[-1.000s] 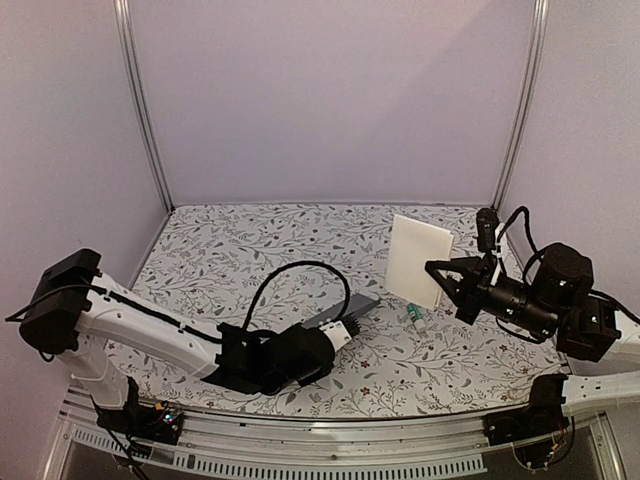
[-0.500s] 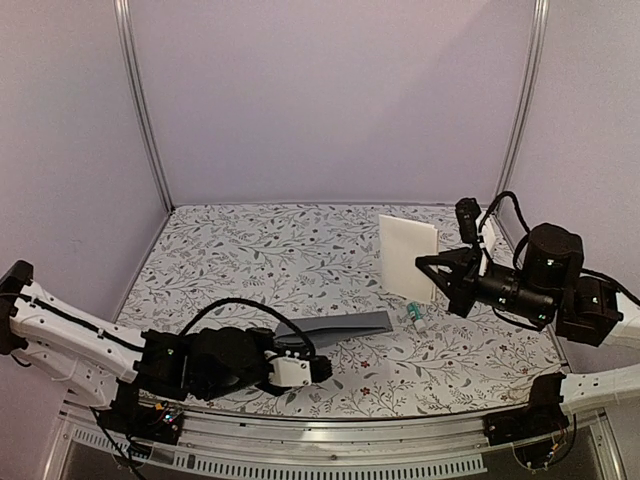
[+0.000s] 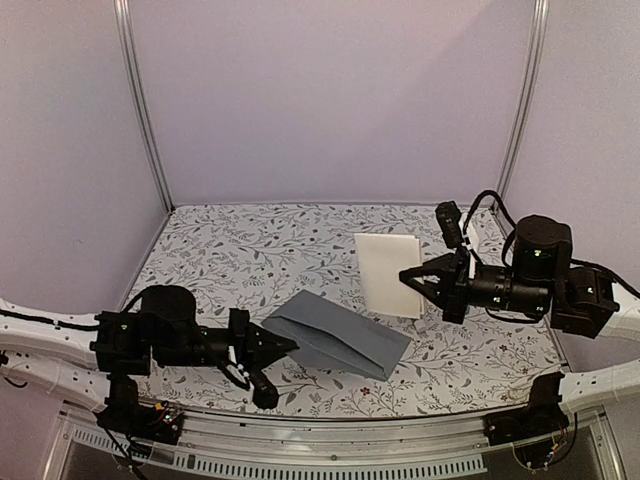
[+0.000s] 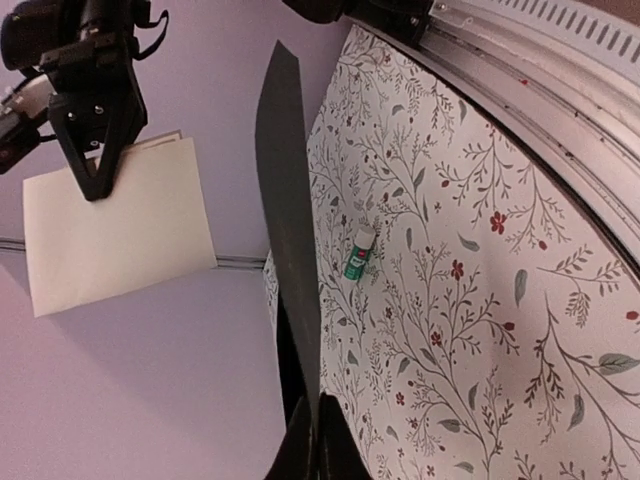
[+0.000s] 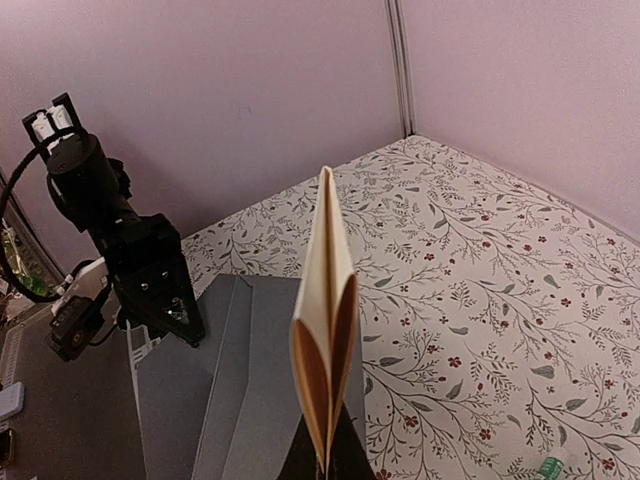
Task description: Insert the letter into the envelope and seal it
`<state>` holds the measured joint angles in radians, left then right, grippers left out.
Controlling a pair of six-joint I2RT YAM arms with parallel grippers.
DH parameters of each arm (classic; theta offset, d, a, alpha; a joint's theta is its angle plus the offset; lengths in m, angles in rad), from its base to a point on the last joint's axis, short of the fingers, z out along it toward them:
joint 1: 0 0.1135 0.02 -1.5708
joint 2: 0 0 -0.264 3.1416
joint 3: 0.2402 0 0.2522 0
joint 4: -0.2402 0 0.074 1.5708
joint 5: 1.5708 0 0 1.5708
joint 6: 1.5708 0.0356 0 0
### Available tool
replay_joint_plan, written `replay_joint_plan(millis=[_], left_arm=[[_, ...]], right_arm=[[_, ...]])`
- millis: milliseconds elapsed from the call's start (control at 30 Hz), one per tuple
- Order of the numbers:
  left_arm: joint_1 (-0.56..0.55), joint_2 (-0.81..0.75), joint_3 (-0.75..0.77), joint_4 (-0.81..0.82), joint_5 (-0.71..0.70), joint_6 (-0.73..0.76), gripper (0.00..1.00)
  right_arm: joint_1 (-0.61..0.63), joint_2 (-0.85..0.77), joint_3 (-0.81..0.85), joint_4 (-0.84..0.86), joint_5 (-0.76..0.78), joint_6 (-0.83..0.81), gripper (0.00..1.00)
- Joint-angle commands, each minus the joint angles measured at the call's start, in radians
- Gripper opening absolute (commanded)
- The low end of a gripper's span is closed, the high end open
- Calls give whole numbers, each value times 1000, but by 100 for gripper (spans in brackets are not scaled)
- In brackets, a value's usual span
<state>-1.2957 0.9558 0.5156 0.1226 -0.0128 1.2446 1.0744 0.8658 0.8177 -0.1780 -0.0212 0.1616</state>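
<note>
The dark grey envelope (image 3: 340, 340) hangs well above the floral cloth at centre front, pinched at its left corner by my left gripper (image 3: 284, 346), which is shut on it. In the left wrist view the envelope (image 4: 286, 200) runs edge-on up from the closed fingertips (image 4: 316, 440). The letter (image 3: 388, 272), folded and cream on the outside, stands upright in the air to the right of the envelope, with my right gripper (image 3: 406, 278) shut on its right edge. The right wrist view shows the letter (image 5: 325, 320) as a folded loop, tan inside, above the envelope (image 5: 235, 400).
A small teal-white tube (image 4: 358, 253) lies on the cloth beyond the envelope. The floral tablecloth (image 3: 250, 250) covers the table up to the purple back wall and the metal corner posts. A metal rail (image 3: 330, 440) runs along the near edge.
My left arm has drawn back to the left and turned the envelope from edge-on to broadside. My right gripper has carried the letter leftward, closer to the envelope.
</note>
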Motion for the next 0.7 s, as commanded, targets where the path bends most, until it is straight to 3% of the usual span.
replay_joint_plan(millis=[0,100,200,667], left_arm=[[42,59,-30,49,84,195,0],[39,114,-101,225,50,280,0],[42,155,-121,297,64,296,0],[44,232,-109,318,72,308,0]], right_arm=[[43,26,51,-26,-96,43,0],[112,54,65,-50,-70,53,0],[155,67,72,-69,-31,66,0],[289,201,45,-52,211,130,0]])
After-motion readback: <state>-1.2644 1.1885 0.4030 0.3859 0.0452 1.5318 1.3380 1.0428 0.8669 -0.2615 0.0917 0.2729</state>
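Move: Out in front of the left hand, which still grips the grey envelope by its near-left side, the folded letter hangs about 15 cm to the right, 6 cm ahead and 10 cm higher; the envelope's middle lies some 8 cm right, 3 cm ahead and 3 cm below. From the right hand, still pinching the letter, the envelope's middle is roughly 10 cm left, 3 cm back and 13 cm below; the glue stick is about 11 cm ahead, 5 cm right and 28 cm down. Lowering the envelope about 7 cm, mostly early on, the left hand rolls its forward side up by some 10 degrees and dips its fingertips a little, then holds there. The right hand keeps its pinch on the letter and swings it back and left, some 5 cm each way, in over the envelope, then sinks about 5 cm with its fingertips dipping. ##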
